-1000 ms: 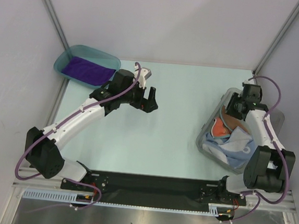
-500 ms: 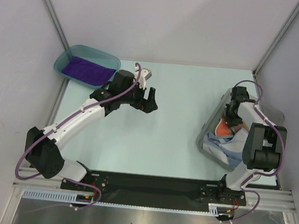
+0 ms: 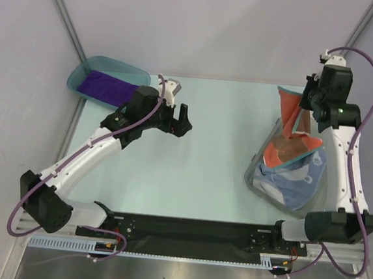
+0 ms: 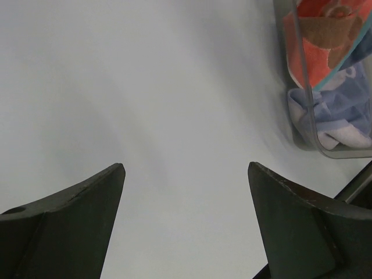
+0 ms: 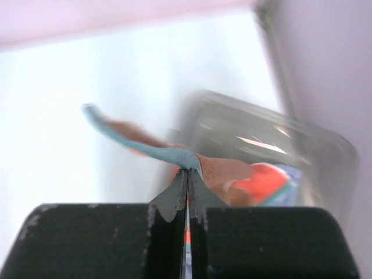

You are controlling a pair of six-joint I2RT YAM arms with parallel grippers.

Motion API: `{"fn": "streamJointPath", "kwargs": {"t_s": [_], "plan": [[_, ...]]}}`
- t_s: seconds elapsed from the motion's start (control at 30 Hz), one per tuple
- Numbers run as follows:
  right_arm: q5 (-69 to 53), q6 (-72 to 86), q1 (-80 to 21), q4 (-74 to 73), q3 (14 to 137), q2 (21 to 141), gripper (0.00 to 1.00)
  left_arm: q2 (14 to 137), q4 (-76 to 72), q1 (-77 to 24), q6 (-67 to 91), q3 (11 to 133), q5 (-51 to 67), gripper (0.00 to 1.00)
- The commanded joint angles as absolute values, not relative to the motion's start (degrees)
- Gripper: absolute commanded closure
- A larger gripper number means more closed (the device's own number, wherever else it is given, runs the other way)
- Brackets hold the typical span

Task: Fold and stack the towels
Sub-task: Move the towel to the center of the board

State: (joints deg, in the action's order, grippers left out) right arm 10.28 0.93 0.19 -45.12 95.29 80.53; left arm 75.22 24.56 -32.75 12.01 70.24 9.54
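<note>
My right gripper [image 3: 305, 105] is shut on an edge of the brown-red towel [image 3: 287, 119] with orange and light-blue borders. It holds the towel raised above the clear bin [image 3: 256, 178], with the lower part still trailing inside. The right wrist view shows the towel's [image 5: 232, 171] teal hem pinched where the right gripper [image 5: 188, 174] closes. A light-blue towel [image 3: 294, 180] lies crumpled in the bin. A purple towel [image 3: 107, 87] lies flat in the teal tray [image 3: 81, 71]. My left gripper [image 3: 179, 120] hangs open and empty over the bare table [image 4: 174, 87], jaws wide apart [image 4: 186, 168].
The clear bin [image 4: 308, 125] stands at the table's right side, near the frame post [image 3: 341, 55]. The teal tray sits at the far left corner. Walls enclose the table on three sides.
My right gripper shut on the brown-red towel inside the bin and rose toward the back, pulling the towel up. My left arm shifted slightly left, still open.
</note>
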Motion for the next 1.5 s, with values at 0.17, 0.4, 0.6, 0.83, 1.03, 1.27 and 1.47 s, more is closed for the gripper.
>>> {"fn": "streamJointPath", "kwargs": {"t_s": [0.17,0.4,0.6,0.83,1.03,1.27,1.47], "plan": [[-18.33,19.23,-10.27,-22.35,101.60,68.30,1.00,66.36,23.82,-32.87,13.53,71.63,2.11,0.06],[-25.32,21.55,-23.86,-16.23,99.24,69.60,1.00,59.42,27.24,-32.78,15.64,72.51,0.89,0.05],[-18.20,23.37,-31.20,-10.83,78.08,69.26,1.00,55.55,32.69,-32.61,16.87,67.78,-4.30,0.05],[-21.06,22.76,-28.32,-14.23,72.67,84.70,1.00,54.13,27.44,-27.70,21.35,54.78,2.34,0.05],[-30.68,20.93,-22.33,-17.22,81.63,108.08,0.99,66.52,14.89,-18.19,26.28,51.15,16.26,0.08],[-31.47,19.96,-18.11,-23.71,95.09,118.22,0.51,85.23,3.25,-18.11,21.02,60.98,18.73,0.09],[-23.56,19.95,-17.49,-27.68,88.96,110.05,0.45,100.69,5.97,-16.53,16.17,72.50,20.47,0.10]]}}
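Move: The right hand still holds the orange towel by its edge; the board's centre, where it is to go, lies about 34 cm to its left, 5 cm back and 32 cm below. The clear bin's middle is straight sideways of it, 5 cm back and 30 cm down, the light-blue towel there 10 cm back and 2 cm left. From the open left hand, the board's centre lies level ahead, about 5 cm right and 24 cm below. Right hand swings the towel up and about 30 cm left, lowers, releases it; left rises, then dips forward. ##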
